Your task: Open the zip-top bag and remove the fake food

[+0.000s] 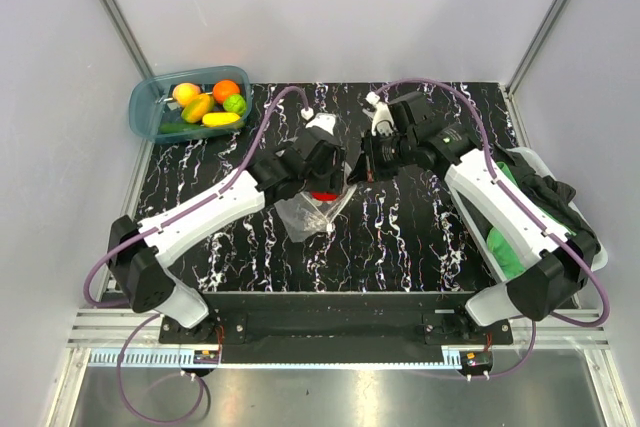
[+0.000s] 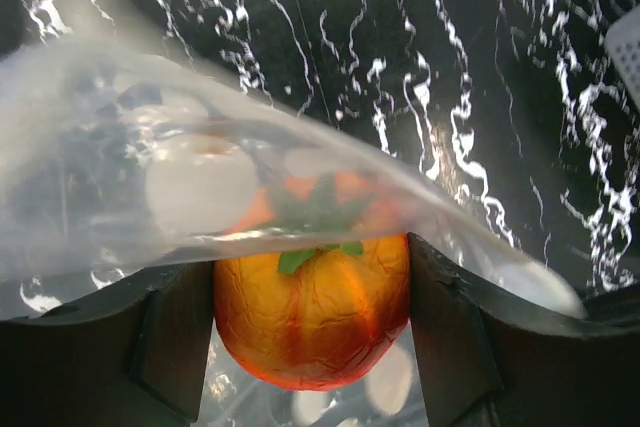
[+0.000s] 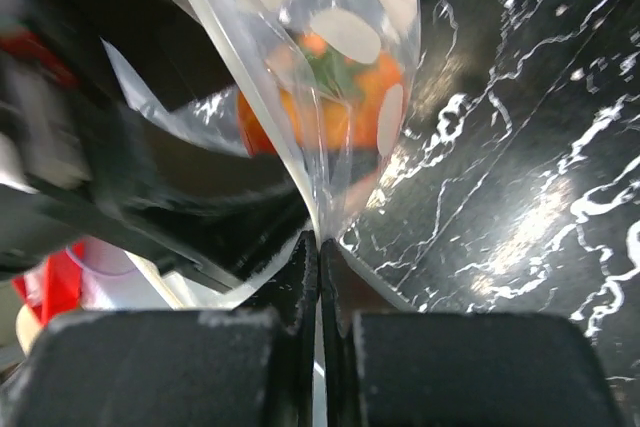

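Note:
The clear zip-top bag (image 1: 310, 215) with pale dots hangs above mid-table between both grippers. My left gripper (image 2: 312, 332) is shut on an orange-red fake fruit with a green leaf (image 2: 312, 317). The fruit's upper part lies behind the bag's plastic (image 2: 140, 177). In the top view the left gripper (image 1: 326, 185) sits at the bag's mouth, with a bit of red fruit (image 1: 324, 194) showing. My right gripper (image 3: 321, 247) is shut on the bag's edge (image 3: 345, 147) and holds it up. The orange fruit (image 3: 345, 97) shows through the plastic. The right gripper (image 1: 358, 169) is just right of the left one.
A blue translucent tub (image 1: 140, 107) at the far left corner holds several fake fruits (image 1: 205, 104). A clear bin (image 1: 590, 237) with a green cloth (image 1: 508, 250) and a dark cloth stands at the right edge, beside the right arm.

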Available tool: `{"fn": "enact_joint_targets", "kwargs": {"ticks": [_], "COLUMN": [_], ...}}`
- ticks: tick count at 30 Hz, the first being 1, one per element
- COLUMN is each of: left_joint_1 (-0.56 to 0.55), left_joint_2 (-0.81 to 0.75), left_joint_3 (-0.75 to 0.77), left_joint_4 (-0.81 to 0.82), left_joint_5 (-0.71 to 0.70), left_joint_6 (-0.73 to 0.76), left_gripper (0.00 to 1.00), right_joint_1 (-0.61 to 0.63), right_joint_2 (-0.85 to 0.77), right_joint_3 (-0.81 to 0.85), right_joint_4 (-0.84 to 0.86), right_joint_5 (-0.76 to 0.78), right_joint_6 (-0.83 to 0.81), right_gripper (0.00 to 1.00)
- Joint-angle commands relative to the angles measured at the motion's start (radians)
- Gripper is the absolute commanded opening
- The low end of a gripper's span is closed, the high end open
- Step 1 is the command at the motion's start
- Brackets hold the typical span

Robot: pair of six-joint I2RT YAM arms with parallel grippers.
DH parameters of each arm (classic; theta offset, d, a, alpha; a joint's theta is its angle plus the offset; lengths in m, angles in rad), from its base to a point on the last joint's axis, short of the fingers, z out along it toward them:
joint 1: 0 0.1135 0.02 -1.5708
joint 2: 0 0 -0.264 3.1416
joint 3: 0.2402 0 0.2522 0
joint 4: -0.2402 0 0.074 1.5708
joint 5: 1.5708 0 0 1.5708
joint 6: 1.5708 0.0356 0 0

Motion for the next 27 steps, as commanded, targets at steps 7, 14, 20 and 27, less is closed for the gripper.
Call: {"fn": "enact_joint_targets", "kwargs": {"ticks": [7,14,20,27], "left_joint_1": [0.198,0.276,0.296,0.307], "left_joint_2": [-0.201,-0.187,-0.301,-0.384], "left_joint_3": [-0.217,-0.295,-0.376,-0.46], "left_joint_4": [0.315,0.658,0.805,1.161], "left_joint_5": [0.571,0.821,0.797,1.101], "left_joint_6": [-0.436,-0.59,-0.516,-0.443], "left_gripper": [0.0,0.0,0.0,0.0], "right_joint_1": [0.004,0.005,0.004,-0.005], "right_joint_2": [0.006,-0.011,-0.069,-0.019], "right_joint_3": [0.103,0.045,-0.044,-0.052], "right_joint_4": [-0.109,-0.106,-0.036,-0.01], "right_joint_5": [0.184,0.241,0.19,0.172], "right_joint_6": [-0.126,-0.144,-0.112,-0.032], "right_gripper": [0.0,0.0,0.0,0.0]}}
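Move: The left hand already grips the tomato inside the bag. The blue bin lies about 33 cm to its left and 25 cm farther out, some 14 cm lower. The bag rim pinched by the right fingers is roughly 7 cm to the left hand's right, 2 cm ahead and 4 cm above. From the right hand the tomato is about 7 cm left, 2 cm back and 4 cm below. Keeping its grip on the tomato, the left hand draws it up out of the bag's mouth, rising about 11 cm and easing back some 4 cm towards the end, while the wrist swings by nearly 60 degrees until the fingers point to the right, almost level. The right hand still pinches the bag rim, shifting about 3 cm to the right and sinking a little. ##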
